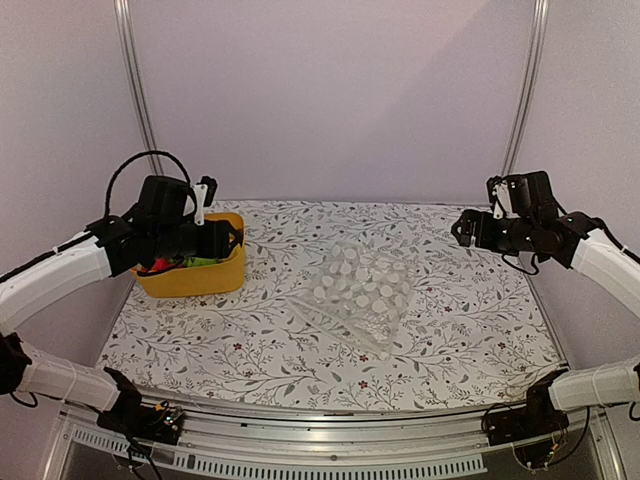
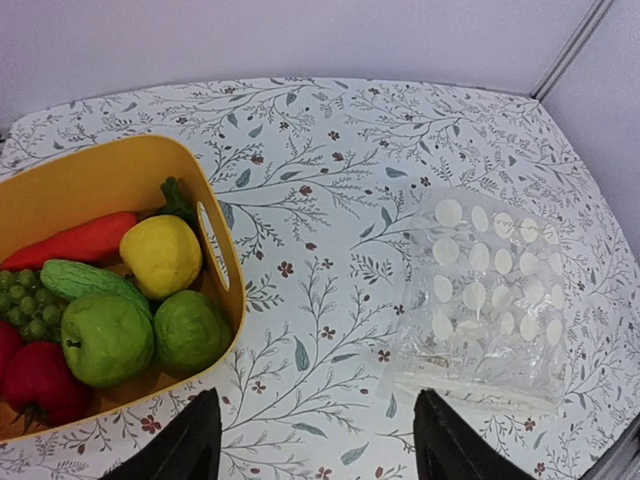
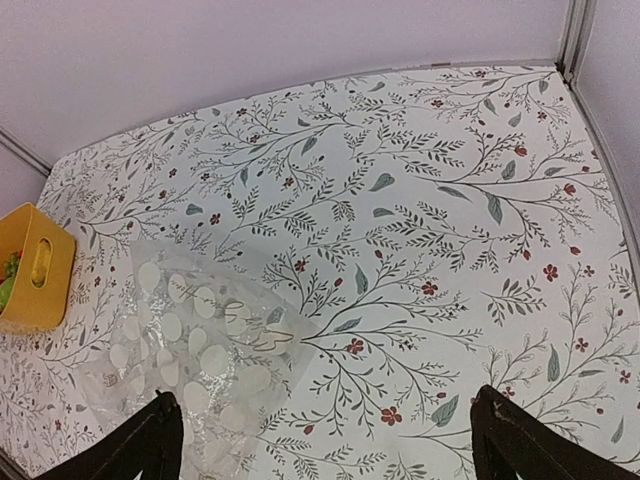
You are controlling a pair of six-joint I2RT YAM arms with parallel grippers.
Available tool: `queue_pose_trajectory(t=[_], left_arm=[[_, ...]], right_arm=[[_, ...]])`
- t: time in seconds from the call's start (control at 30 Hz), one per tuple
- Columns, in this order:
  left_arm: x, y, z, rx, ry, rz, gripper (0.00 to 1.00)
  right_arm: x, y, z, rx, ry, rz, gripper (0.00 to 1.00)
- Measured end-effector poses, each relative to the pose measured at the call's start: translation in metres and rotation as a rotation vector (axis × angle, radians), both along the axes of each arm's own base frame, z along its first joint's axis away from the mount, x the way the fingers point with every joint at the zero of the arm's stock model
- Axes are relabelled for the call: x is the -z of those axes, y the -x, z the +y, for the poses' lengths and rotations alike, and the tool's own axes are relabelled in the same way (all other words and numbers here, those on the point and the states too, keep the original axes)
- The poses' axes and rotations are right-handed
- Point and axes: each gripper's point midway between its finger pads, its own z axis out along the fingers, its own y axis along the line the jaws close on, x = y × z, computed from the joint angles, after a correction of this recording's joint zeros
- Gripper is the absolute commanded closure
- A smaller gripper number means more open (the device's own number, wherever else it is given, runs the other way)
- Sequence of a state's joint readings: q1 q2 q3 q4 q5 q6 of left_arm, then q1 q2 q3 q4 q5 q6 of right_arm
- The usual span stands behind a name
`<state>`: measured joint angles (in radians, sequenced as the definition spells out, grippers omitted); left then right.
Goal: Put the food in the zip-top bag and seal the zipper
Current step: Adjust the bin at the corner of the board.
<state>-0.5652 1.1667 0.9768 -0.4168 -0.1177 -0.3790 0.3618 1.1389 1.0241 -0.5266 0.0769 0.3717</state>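
Note:
The food lies in a yellow tub at the table's left: an orange-red carrot, a yellow lemon, a bumpy cucumber, two round green pieces, small green grapes and a red piece. The zip-top bag lies flat and empty mid-table, dotted white, and shows in both wrist views. Its zipper runs along the edge nearest the left wrist camera. My left gripper hovers open beside the tub. My right gripper hangs open, high at the right.
The floral tablecloth covers the table up to the back wall. Metal frame posts rise at both rear corners. An aluminium rail runs along the near edge between the arm bases.

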Motion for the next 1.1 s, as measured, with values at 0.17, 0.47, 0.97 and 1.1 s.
queue_pose_trajectory(t=[0.17,0.47,0.97,1.1], left_arm=[[-0.001,-0.012,-0.023,0.072,-0.052,-0.01,0.34],[-0.046,-0.029,-0.039,0.104,-0.071,-0.076,0.31],[0.017,-0.01,0.027,-0.031,-0.281,0.156,0.08],[0.033,-0.005,0.046,-0.047,-0.344,0.191,0.13]], right_arm=[[0.0,0.012,0.014,-0.106,-0.027,-0.007,0.02],[-0.016,0.042,0.092,-0.484,-0.089,-0.052,0.18],[0.018,0.088,0.23,-0.874,-0.088,0.088,0.22],[0.009,0.092,0.244,-0.909,-0.115,0.076,0.23]])
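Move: From the left hand the bin lies about 12 cm ahead, 17 cm to the left and 17 cm below. The yellow fruit in it is some 12 cm ahead, 5 cm left and 15 cm down, and the zip-top bag lies flat about 29 cm to the right, level and 23 cm below. From the right hand the bag's middle is about 24 cm to the left, level and 23 cm below, with the bin beyond it, some 70 cm left and 9 cm ahead. Towards the bin goes the open left hand: it first swings some 4 cm right, a little forward, and rises about 5 cm, then comes back left by nearly 9 cm and sinks about 8 cm, rolling left side up about 20 degrees and spreading its fingers wider. The empty right hand sweeps some 24 cm left and 9 cm back to above the bag's near part, turning about 50 degrees counter-clockwise, its fingers narrowing slightly. ##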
